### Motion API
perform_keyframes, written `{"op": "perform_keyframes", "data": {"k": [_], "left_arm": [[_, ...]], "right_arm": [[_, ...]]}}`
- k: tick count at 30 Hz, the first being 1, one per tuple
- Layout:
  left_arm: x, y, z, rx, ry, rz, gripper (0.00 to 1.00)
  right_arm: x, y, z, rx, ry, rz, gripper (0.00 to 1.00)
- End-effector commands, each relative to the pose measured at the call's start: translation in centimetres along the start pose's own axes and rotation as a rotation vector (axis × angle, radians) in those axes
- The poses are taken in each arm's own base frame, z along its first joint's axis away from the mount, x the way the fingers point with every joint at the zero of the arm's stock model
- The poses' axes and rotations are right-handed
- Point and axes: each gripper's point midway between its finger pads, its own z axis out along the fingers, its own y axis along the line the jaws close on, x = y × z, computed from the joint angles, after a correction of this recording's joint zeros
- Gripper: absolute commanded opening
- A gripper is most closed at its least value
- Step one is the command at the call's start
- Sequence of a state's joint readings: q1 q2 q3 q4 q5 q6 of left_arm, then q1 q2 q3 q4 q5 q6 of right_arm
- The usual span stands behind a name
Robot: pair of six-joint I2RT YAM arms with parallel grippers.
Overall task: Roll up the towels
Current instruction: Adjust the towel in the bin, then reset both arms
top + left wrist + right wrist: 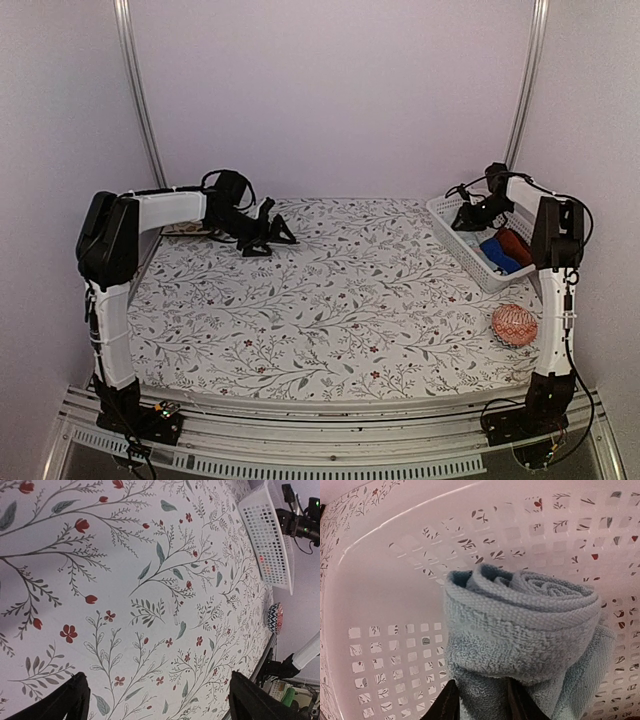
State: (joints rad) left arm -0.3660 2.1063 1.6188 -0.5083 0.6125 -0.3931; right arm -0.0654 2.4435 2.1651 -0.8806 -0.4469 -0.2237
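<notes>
A pale blue towel (520, 630), rolled into a tight coil, fills the right wrist view inside the white basket (395, 590). My right gripper (482, 705) is part open around the roll's lower part, with a black finger on each side of the cloth. In the top view this gripper (470, 216) reaches into the basket (447, 218) at the back right. A dark maroon towel (517, 246) lies rolled in the basket's near end. My left gripper (275, 236) hovers at the back left over the floral table cover. It is open (160, 700) and holds nothing.
A bright blue object (498, 257) lies in the basket beside the maroon roll. An orange-pink patterned ball (515, 325) sits on the table near the right arm. A tan flat thing (185, 229) lies under the left arm. Walls enclose three sides.
</notes>
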Motion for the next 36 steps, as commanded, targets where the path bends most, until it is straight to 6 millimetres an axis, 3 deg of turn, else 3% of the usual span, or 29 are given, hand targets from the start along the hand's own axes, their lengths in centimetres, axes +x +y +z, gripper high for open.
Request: {"op": "perform_keyframes", "data": {"k": [1,5,7,12,13,14,20,24,26,31,36], "left_arm": [[0.4,-0.3,0.2,0.005,0.0,0.012,0.97],[0.4,-0.2,0.0,-0.003,-0.006,0.014,0.97],[0.1,-0.2,-0.2,-0.011,-0.016,0.023,0.97],[-1.8,0.3,-1.8,-0.062,-0.067,0.072,0.97],[-2.1,0.4,-2.2,-0.071,-0.077,0.077,0.97],[-2.6,0.6,-2.9,-0.079,-0.091,0.08,0.97],[-4.4,1.8,-6.1,-0.144,-0.169,0.109,0.97],[-6.7,2.1,-10.3,-0.267,-0.28,0.187,0.97],[-7.6,2.1,-12.2,-0.303,-0.327,0.214,0.97],[-8.9,1.7,-16.5,-0.368,-0.44,0.271,0.97],[-8.5,1.0,-19.1,-0.418,-0.53,0.335,0.97]], "right_arm": [[0.3,-1.5,-1.7,0.01,-0.019,0.044,0.34],[-0.1,-0.9,-2.0,-0.032,-0.042,0.041,0.38],[-0.8,-0.3,-2.8,-0.047,-0.069,0.025,0.45],[-3.2,1.0,-7.2,-0.001,-0.161,-0.022,0.76],[-3.5,1.1,-7.9,0.015,-0.172,-0.028,0.93],[-3.8,1.1,-8.7,0.039,-0.182,-0.035,1.0],[-4.6,2.3,-13.8,0.128,-0.256,-0.059,0.99],[-4.6,3.3,-16.9,0.25,-0.356,-0.097,0.99],[-3.5,4.2,-17.5,0.246,-0.401,-0.1,0.99],[-2.1,9.4,-19.6,0.139,-0.562,-0.174,0.99],[0.9,13.4,-21.9,0.074,-0.695,-0.225,0.99]]}}
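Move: The right hand's fingers are already against the light blue towel roll in the far left part of the bin. The roll's middle is about 3 cm ahead, 1 cm to the right and 2 cm below. The blue towel lies roughly 10 cm back and 11 cm to the right, the red-brown towel some 9 cm back and 16 cm to the right, both about 4 cm lower than the hand. From the left hand the light blue towel is about 62 cm to the right and 8 cm ahead. Still against the light blue towel, the right fingers press about 1.5 cm to the right, then spread wide and come free. That hand rises some 17 cm out of the bin, then draws back about 11 cm, its fingers tilting up roughly 30 degrees towards forward. The left hand, open and empty, lifts about 14 cm and swings 12 cm left and a little forward, tilting up likewise. ##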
